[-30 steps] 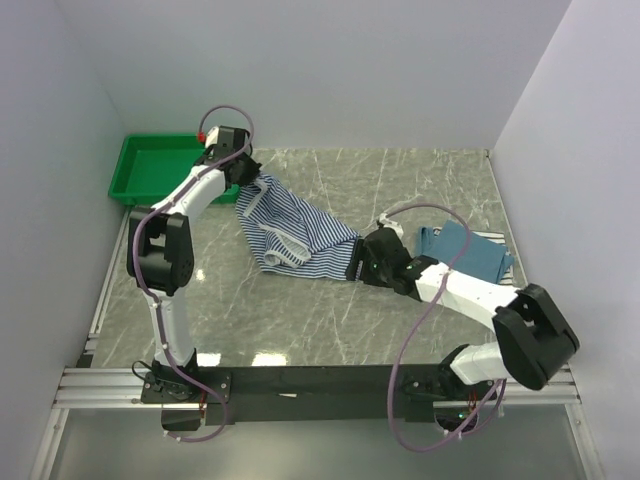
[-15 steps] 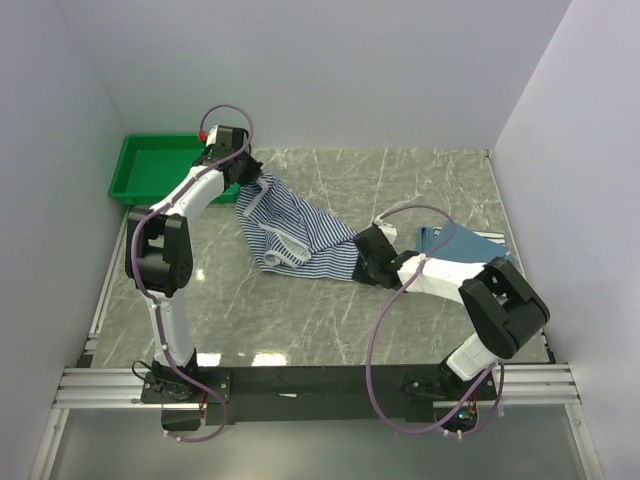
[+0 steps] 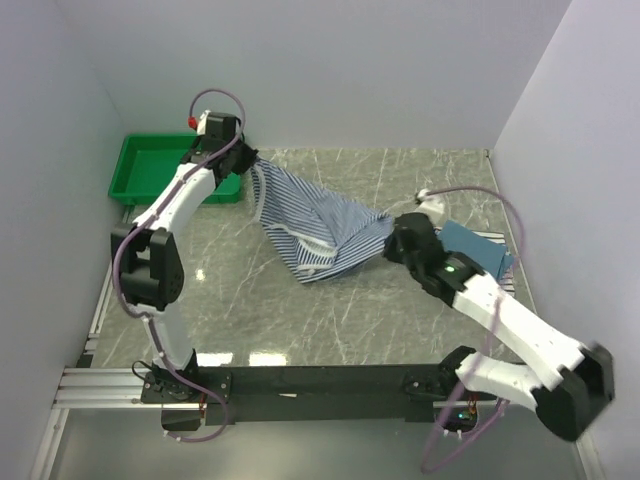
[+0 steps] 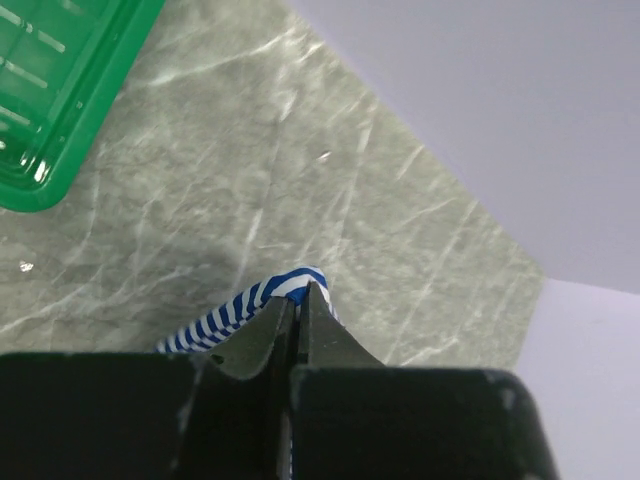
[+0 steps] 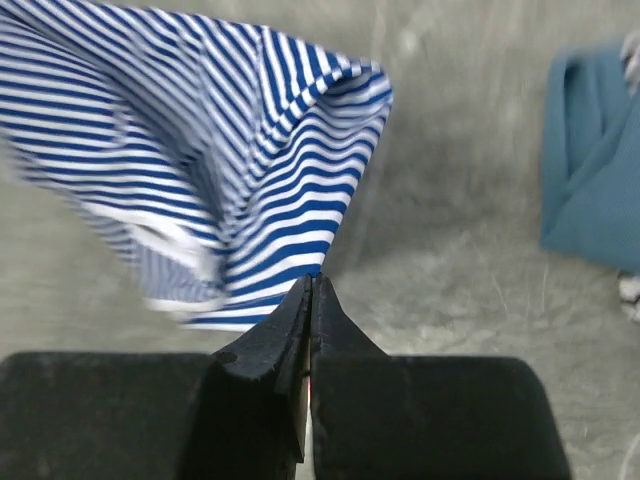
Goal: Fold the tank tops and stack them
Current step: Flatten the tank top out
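Observation:
The blue-and-white striped tank top (image 3: 318, 228) hangs stretched between both grippers, sagging in the middle toward the table. My left gripper (image 3: 248, 158) is shut on one corner at the back left; the cloth (image 4: 243, 303) bulges round its closed tips (image 4: 300, 290). My right gripper (image 3: 392, 236) is shut on the opposite corner; in the right wrist view the striped cloth (image 5: 230, 170) fans out from the closed tips (image 5: 312, 280). The teal-blue tank top (image 3: 472, 246) lies folded at the right, partly hidden by the right arm, and shows as the teal cloth (image 5: 595, 170) in the right wrist view.
A green plastic tray (image 3: 150, 168) stands at the back left corner, right beside the left arm, and its rim (image 4: 45, 150) shows in the left wrist view. The grey marble table (image 3: 300, 310) meets white walls at the back and on both sides.
My right gripper went from open to shut on the striped top's corner and rose to the right. The left gripper lifted its corner too, so the top now hangs between them.

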Tool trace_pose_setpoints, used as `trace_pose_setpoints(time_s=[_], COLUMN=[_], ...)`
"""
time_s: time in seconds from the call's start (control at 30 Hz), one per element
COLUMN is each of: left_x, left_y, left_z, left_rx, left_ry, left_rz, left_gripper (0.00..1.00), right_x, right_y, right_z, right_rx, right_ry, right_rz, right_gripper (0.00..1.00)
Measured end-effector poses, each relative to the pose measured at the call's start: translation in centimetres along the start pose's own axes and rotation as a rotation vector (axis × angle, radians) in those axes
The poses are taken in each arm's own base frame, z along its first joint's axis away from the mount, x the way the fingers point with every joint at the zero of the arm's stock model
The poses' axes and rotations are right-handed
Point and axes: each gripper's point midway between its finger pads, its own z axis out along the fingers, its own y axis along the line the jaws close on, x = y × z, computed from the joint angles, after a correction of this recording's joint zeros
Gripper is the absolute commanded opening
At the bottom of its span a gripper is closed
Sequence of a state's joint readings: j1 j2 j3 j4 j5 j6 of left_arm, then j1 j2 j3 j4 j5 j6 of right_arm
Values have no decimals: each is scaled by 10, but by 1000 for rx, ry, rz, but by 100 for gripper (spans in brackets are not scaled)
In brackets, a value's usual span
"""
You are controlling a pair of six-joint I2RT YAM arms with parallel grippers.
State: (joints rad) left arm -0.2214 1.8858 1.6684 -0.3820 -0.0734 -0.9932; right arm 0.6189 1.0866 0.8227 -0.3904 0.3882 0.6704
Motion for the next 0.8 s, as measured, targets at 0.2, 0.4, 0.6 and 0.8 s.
trace_pose_setpoints(time_s=[0.2,0.4,0.6,0.8], left_x=[-43,-84,-104,-122], left_y=[-50,-99,-118,-146], left_z=[-73,-194,-314,-321], left_rx=[151,363,546,620], left_ry=[-123,-262,-384,-397], left_rz=[-29,-24,-20,-17], left_gripper=[1,1,1,5], right_x=[-79,-101,-121,-114], right_y=[17,14,13,28], right_z=[-77,-118,-153,-117], right_rx=[-132,-184,-244,-200], right_ry=[-190,-238,-299,-210], right_rz=[42,22,23,-41], right_gripper=[0,0,0,0])
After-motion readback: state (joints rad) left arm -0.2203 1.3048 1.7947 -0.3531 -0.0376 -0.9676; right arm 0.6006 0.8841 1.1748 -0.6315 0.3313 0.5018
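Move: Both hands hold the striped tank top slung between them. The middle of its sagging cloth lies about 14 cm right of the left hand, 15 cm back and 13 cm below; from the right hand it is some 17 cm left, 5 cm ahead and 9 cm below. The green tray sits roughly 22 cm left of the left hand and 2 cm farther out, and the folded stack about 22 cm right of the right hand and 3 cm ahead, both near table level. With its fingers still shut on one end of the striped tank top, the left hand sweeps steeply up about 34 cm and back some 18 cm away from the far wall, tipping its fingers up by about 40 degrees, then starts forward again at the end. The right hand keeps its pinch on the opposite edge and hoists it more modestly, up nearly 20 cm while drawing a little back and to the right and tipping its fingers up, before it too turns back, forward and slightly down. ##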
